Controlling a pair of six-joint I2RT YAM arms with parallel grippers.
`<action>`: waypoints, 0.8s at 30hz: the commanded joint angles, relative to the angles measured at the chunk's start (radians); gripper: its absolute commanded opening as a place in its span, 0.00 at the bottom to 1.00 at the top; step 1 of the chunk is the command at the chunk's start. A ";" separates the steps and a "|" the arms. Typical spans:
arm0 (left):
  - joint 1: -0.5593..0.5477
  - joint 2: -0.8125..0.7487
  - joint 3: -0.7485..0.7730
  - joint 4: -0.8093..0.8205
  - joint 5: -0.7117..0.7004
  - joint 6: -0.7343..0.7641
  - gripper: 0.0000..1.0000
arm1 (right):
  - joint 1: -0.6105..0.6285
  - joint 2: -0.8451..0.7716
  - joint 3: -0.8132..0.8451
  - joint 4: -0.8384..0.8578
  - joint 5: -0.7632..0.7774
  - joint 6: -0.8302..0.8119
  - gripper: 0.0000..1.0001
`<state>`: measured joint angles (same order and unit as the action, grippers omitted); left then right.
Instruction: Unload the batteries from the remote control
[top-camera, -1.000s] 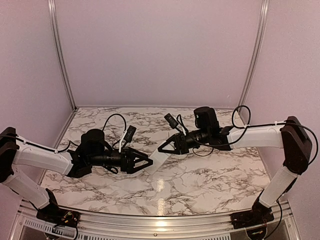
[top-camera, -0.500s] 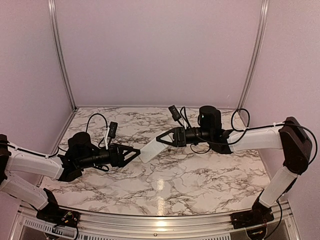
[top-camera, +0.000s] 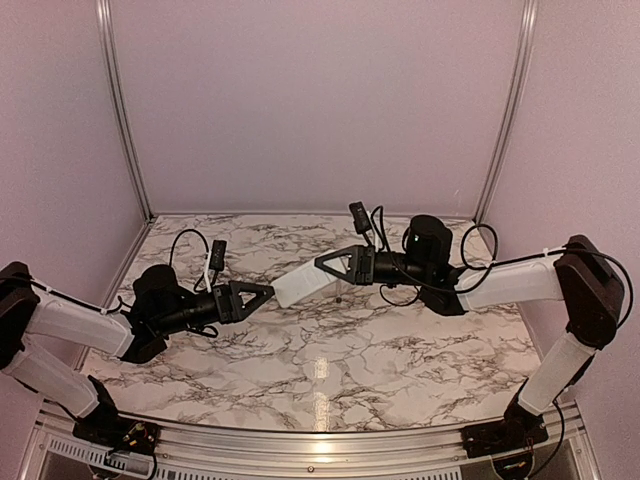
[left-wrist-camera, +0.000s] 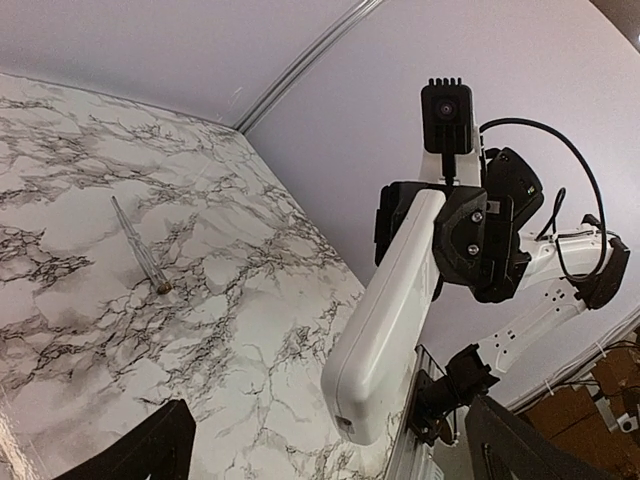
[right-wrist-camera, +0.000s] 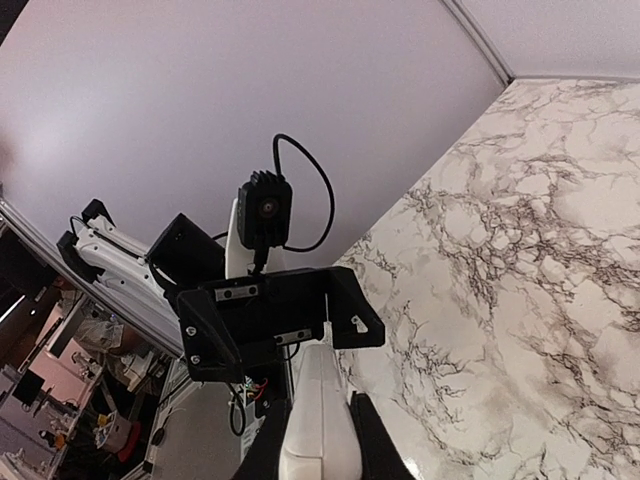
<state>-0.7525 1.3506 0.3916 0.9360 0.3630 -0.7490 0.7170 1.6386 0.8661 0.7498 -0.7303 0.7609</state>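
The remote control (top-camera: 298, 284) is a slim white bar held above the table. My right gripper (top-camera: 333, 268) is shut on its right end. In the right wrist view the remote (right-wrist-camera: 318, 415) sits clamped between the two fingers of the right gripper (right-wrist-camera: 318, 448). My left gripper (top-camera: 260, 293) is open and faces the remote's free left end, close to it. In the left wrist view the remote's (left-wrist-camera: 392, 305) rounded end hangs just in front of the left gripper (left-wrist-camera: 330, 460), whose jaws are spread wide. No batteries are in view.
A long thin grey rod (left-wrist-camera: 140, 255) with a dark tip lies on the marble table (top-camera: 400, 350) behind the remote. Purple walls with metal corner posts (top-camera: 120, 110) close the back and sides. The table's front rail (top-camera: 320, 445) runs along the near edge.
My right gripper has lifted the remote and carried it up. My left gripper has drawn back to the left and risen, staying open and pointed at the remote's end.
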 joint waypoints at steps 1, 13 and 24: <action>0.012 0.108 0.029 0.185 0.124 -0.120 0.98 | 0.001 0.009 -0.002 0.094 0.032 0.045 0.00; 0.012 0.392 0.122 0.606 0.260 -0.369 0.71 | 0.002 0.099 -0.028 0.312 0.016 0.210 0.00; 0.015 0.461 0.161 0.709 0.255 -0.440 0.56 | 0.001 0.240 -0.028 0.556 -0.012 0.402 0.00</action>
<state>-0.7441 1.7969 0.5320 1.3163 0.6086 -1.1629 0.7170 1.8568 0.8326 1.1599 -0.7204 1.0840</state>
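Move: The remote control is held by its right end in the right hand, its middle about 5 cm left of that hand, roughly 1 cm back and 2 cm lower. From the open left hand, the same middle lies about 10 cm to the right, some 2 cm ahead and 2 cm higher. A thin clear stick on the table lies about 20 cm ahead of the left hand, 17 cm right and 20 cm below. Rightward about 5 cm and some 3 cm down, the left hand brings its open fingers around the remote's free end, rolling and turning clockwise by roughly 25 degrees in all and closing to a little over half open. The right hand keeps its grip on the remote, rising slightly, then sinking nearly 4 cm while easing a little forward and left. ##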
